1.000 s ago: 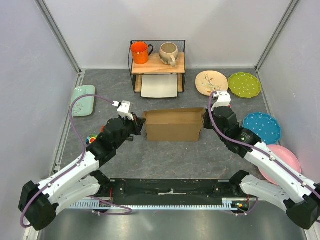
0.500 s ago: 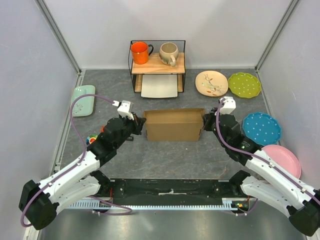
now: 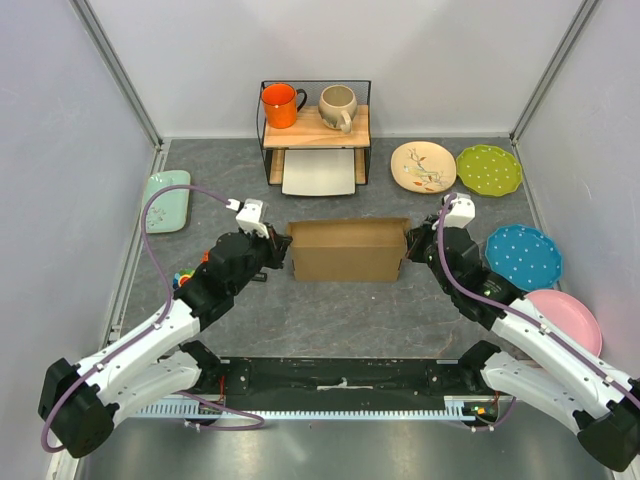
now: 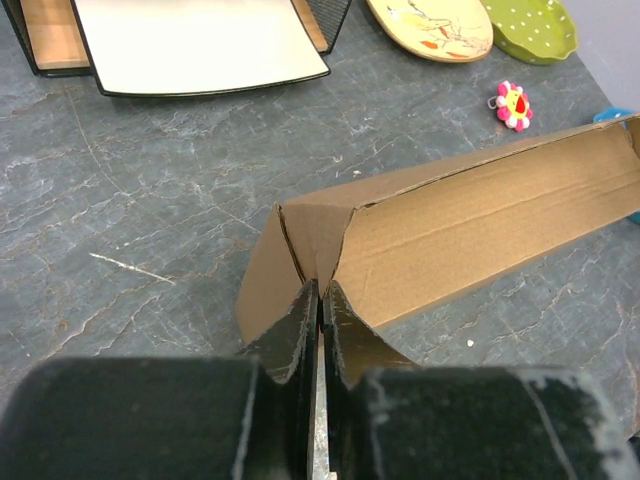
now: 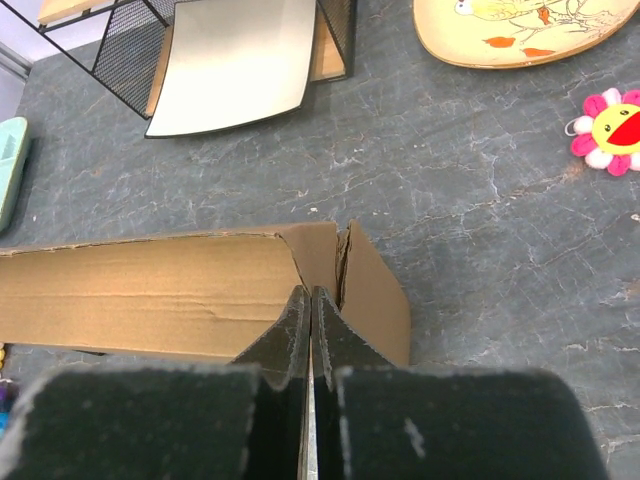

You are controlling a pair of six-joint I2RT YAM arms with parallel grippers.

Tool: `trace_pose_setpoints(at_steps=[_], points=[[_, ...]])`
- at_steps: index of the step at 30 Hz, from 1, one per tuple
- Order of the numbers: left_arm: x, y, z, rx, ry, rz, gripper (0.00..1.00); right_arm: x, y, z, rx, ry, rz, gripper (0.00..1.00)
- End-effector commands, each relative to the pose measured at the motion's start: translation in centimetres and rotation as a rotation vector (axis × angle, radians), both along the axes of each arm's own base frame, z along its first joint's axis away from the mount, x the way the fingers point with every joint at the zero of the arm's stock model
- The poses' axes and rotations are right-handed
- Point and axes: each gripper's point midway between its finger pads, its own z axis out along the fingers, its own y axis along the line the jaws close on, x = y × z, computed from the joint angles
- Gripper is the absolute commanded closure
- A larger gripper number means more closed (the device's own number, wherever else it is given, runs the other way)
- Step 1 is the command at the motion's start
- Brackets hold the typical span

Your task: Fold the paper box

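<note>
The paper box [image 3: 345, 250] is a brown cardboard box standing open-topped at the table's middle, its long side facing me. My left gripper [image 3: 283, 250] is at its left end. In the left wrist view this gripper [image 4: 320, 290] is shut, tips at the folded corner of the box [image 4: 470, 230]. My right gripper [image 3: 410, 248] is at the right end. The right wrist view shows this gripper [image 5: 310, 292] shut too, tips against the inner end flap of the box [image 5: 140, 285], with the outer end wall just to their right. No cardboard shows between either pair of fingers.
Behind the box stands a wire rack [image 3: 315, 128] with an orange mug [image 3: 280, 104], a beige mug [image 3: 337, 106] and a white tray [image 3: 320, 172] beneath. Plates lie at the right: cream [image 3: 423, 165], green [image 3: 489, 169], blue [image 3: 524, 254], pink [image 3: 568, 325]. A mint tray [image 3: 166, 199] is at the left. A flower toy [image 5: 612, 130] lies near the box's right end.
My right gripper has turned a little at the box's right end and stayed shut. The left gripper and the box have barely moved.
</note>
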Motion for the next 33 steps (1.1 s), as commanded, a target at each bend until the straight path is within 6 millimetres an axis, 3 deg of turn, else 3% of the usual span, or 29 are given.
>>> trace_pose_setpoints(at_steps=[1,5,8,24,33], points=[[-0.5,1.9,-2.8,0.114,0.12,0.066,0.89,-4.0,-3.9,-8.0,-0.23,0.297,-0.049,1.0],[-0.3,1.7,-0.9,0.093,0.087,0.06,0.72,-4.2,-3.9,-8.6,-0.237,0.309,-0.045,1.0],[-0.2,1.6,0.7,0.078,0.06,0.053,0.67,-4.2,-3.8,-8.6,-0.233,0.308,-0.042,1.0],[0.7,0.4,5.6,0.023,-0.026,0.02,0.61,-4.2,-3.4,-8.3,-0.225,0.299,-0.017,1.0],[2.1,-0.2,5.7,0.082,-0.034,0.017,0.58,-4.1,-3.2,-8.1,-0.22,0.296,-0.008,1.0]])
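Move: The left fingers are nearly shut on the paper box's left end, close to its near corner. The box's middle is some 12 cm to their right, roughly level fore and aft, about 4 cm lower. From them, the white tray lies about 15 cm ahead and 6 cm right, the black pen roughly 8 cm left and 8 cm back. The right fingers are shut on the other end, the box's middle some 12 cm to their left and about 4 cm lower. Let go of the box's left end with the left gripper: open the fingers to a bit under half, then raise the hand straight up about 4 cm until the tips are clear above the flap, easing slightly forward at the end. Keep the right gripper shut on the box's right end, almost without moving. ##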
